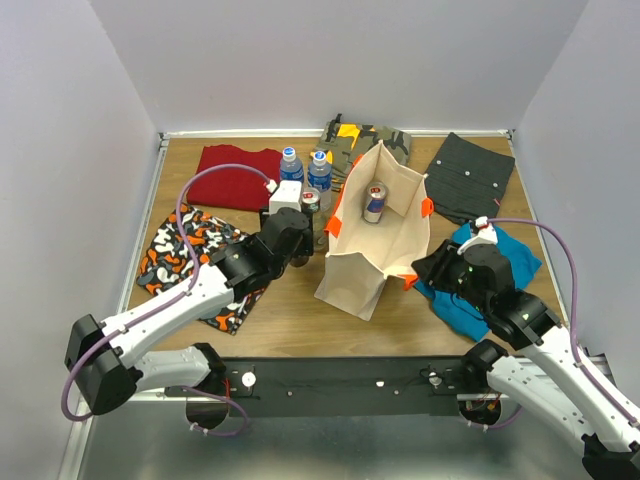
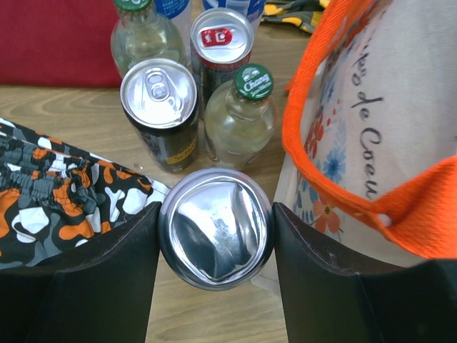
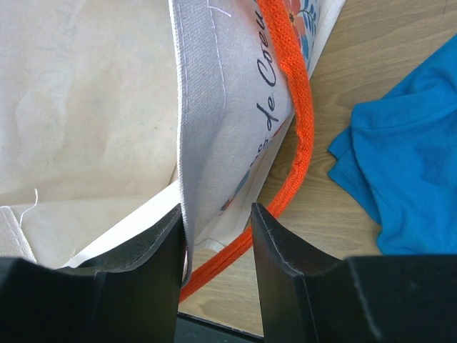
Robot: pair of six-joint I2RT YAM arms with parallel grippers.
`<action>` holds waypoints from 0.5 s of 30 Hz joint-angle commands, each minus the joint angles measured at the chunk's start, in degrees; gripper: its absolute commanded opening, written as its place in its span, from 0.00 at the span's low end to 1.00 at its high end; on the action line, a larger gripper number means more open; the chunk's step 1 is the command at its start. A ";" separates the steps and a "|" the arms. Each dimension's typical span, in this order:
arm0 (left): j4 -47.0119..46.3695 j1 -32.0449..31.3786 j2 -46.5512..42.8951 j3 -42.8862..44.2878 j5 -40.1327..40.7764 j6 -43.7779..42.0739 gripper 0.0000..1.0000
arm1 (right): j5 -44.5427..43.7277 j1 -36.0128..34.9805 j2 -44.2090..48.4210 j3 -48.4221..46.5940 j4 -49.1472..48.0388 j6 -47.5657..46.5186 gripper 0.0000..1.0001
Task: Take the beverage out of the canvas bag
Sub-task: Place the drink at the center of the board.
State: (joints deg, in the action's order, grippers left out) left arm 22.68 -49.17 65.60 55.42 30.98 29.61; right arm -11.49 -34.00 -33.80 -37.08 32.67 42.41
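Note:
The beige canvas bag point(image 1: 365, 260) with orange handles stands open mid-table. A blue and silver beverage can point(image 1: 375, 203) stands inside it. My left gripper point(image 1: 295, 243) is just left of the bag, raised over the table. In the left wrist view the left gripper point(image 2: 216, 211) is shut on a second can point(image 2: 214, 239), whose shiny concave end faces the camera. The bag's printed side point(image 2: 357, 128) is right beside it. My right gripper point(image 1: 425, 268) is at the bag's right rim. The right gripper point(image 3: 218, 214) is open astride the bag wall point(image 3: 228, 86), with fabric against the left finger only.
Beside the held can stand a black can point(image 2: 158, 93), a red-topped can point(image 2: 223, 39) and a green-capped glass bottle point(image 2: 246, 118). Folded clothes lie around: red point(image 1: 235, 175), orange-patterned point(image 1: 190, 260), blue point(image 1: 500, 270), dark grey point(image 1: 470, 175), camouflage point(image 1: 365, 140).

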 commanded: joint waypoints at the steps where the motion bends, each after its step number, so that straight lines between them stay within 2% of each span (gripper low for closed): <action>1: -9.40 2.31 0.49 -1.98 -1.18 1.68 0.00 | 0.24 0.25 0.14 0.87 1.26 -0.66 0.49; 15: -19.59 4.34 4.62 -8.22 -2.76 0.45 0.00 | -0.12 0.25 -0.04 0.87 1.35 -0.49 0.49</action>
State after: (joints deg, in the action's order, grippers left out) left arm 12.88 -45.36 69.97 47.16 28.16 30.20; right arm -11.49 -34.00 -33.82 -37.08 32.67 42.41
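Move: The left hand already holds a can upright over its spot on the board, bare wood about 18 cm below and 2 cm ahead. The standing black can is some 9 cm ahead and 2 cm left, the green-capped bottle about 8 cm ahead and 4 cm right. The canvas bag's middle lies roughly 18 cm right and 5 cm ahead. From the right hand, the spot is some 28 cm left, 2 cm ahead and 16 cm below. The left hand, grip kept, lowers its can some 6 cm towards bare board short of the black can. ##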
